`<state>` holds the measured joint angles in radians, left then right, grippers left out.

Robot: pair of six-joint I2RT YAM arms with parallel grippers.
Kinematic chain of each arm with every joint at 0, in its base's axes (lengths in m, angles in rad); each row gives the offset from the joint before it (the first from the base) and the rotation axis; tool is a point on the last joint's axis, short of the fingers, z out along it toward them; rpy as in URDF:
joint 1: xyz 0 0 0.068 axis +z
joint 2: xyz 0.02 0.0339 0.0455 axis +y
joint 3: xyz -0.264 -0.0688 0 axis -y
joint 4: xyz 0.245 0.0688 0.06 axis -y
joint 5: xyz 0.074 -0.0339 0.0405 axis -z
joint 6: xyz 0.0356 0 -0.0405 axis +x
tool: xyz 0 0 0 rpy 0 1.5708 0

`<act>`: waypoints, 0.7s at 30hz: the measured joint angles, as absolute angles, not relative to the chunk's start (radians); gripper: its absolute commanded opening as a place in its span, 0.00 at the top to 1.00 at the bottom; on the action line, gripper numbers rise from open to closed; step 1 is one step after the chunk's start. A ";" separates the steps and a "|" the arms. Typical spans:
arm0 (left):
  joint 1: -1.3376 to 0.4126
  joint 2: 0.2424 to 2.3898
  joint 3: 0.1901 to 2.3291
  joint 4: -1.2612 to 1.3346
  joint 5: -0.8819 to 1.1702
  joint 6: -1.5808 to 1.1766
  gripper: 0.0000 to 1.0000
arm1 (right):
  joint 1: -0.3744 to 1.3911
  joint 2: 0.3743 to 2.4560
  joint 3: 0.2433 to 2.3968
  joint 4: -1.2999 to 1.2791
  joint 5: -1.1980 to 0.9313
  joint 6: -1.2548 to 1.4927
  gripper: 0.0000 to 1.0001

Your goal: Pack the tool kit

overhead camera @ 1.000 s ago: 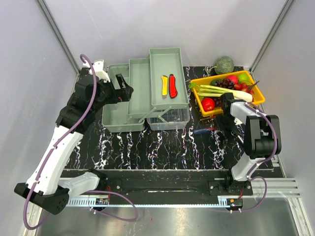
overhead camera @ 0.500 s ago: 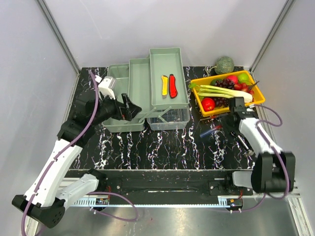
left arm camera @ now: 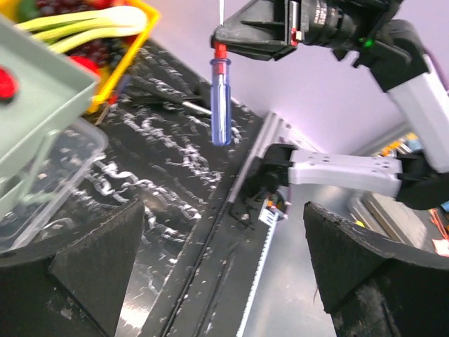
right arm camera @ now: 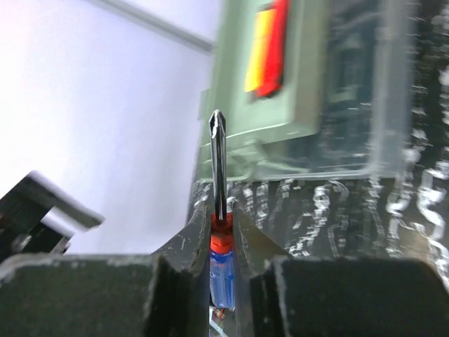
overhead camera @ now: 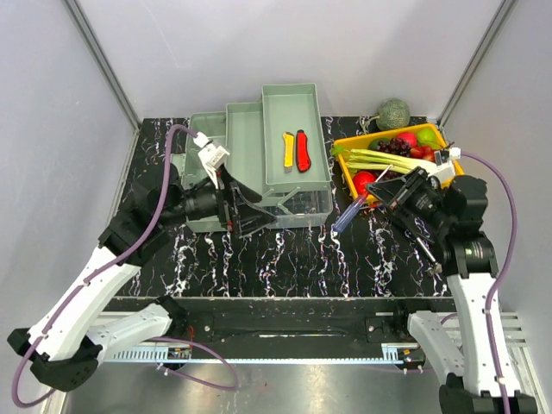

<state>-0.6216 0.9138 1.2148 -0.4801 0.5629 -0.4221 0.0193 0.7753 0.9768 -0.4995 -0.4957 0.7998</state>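
The pale grey-green toolbox (overhead camera: 250,164) stands at the back of the table with its tiered trays folded out. A yellow knife (overhead camera: 288,151) and a red knife (overhead camera: 302,149) lie in the top tray (right arm camera: 280,70). My right gripper (overhead camera: 369,200) is shut on a screwdriver (overhead camera: 347,214) with a blue handle and red collar, held in the air right of the toolbox. In the right wrist view its shaft (right arm camera: 218,161) sticks out past the jaws towards the toolbox. My left gripper (overhead camera: 250,210) is open in front of the toolbox, facing the hanging screwdriver (left arm camera: 221,105), with nothing between its fingers (left arm camera: 91,267).
An orange-yellow tray (overhead camera: 379,134) of fruit and vegetables sits at the back right, with a green round vegetable (overhead camera: 393,112) behind it. A dark slim tool (overhead camera: 427,253) lies on the marbled table under the right arm.
The right gripper has lifted the screwdriver off the table and swung it towards the toolbox. The left gripper has moved from the toolbox's left side round to its front, staying open.
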 measured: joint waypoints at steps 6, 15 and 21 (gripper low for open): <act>-0.804 0.997 1.232 -0.337 0.546 -0.467 0.01 | 0.019 0.681 0.978 -0.315 -0.754 0.905 1.00; -0.913 1.225 1.244 -0.180 0.451 -0.503 0.01 | 0.019 0.677 0.970 -0.101 -0.904 1.102 1.00; -0.927 1.302 1.290 -0.059 0.517 -0.528 0.01 | 0.019 0.670 0.962 -0.015 -0.949 1.167 1.00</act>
<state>-0.9268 1.3018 1.2903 -0.0593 0.5175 -0.5282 0.0193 0.6704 0.9619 -0.0147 -0.9485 1.1667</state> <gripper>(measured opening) 0.988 0.172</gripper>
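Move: My left hand, open and empty, is going for the blue handle of the screwdriver, roughly 18 cm to its right, 5 cm ahead and 9 cm lower. The top tray with the two knives has its middle some 35 cm ahead of my left hand, 6 cm to its right and 22 cm below. From my right hand, which already holds the screwdriver, that handle sits about 4 cm back, 5 cm left and 3 cm down; the yellow basket is around 24 cm ahead, 13 cm right and 26 cm below. I bring both hands together in the air: my wide-open left hand sweeps about 14 cm to the right towards the screwdriver handle, turning slightly clockwise, and doesn't close. My right hand keeps its pinch on the screwdriver and lifts it some 11 cm while drawing back and left, its fingers swinging counter-clockwise and tipping up, slowing towards the end. ##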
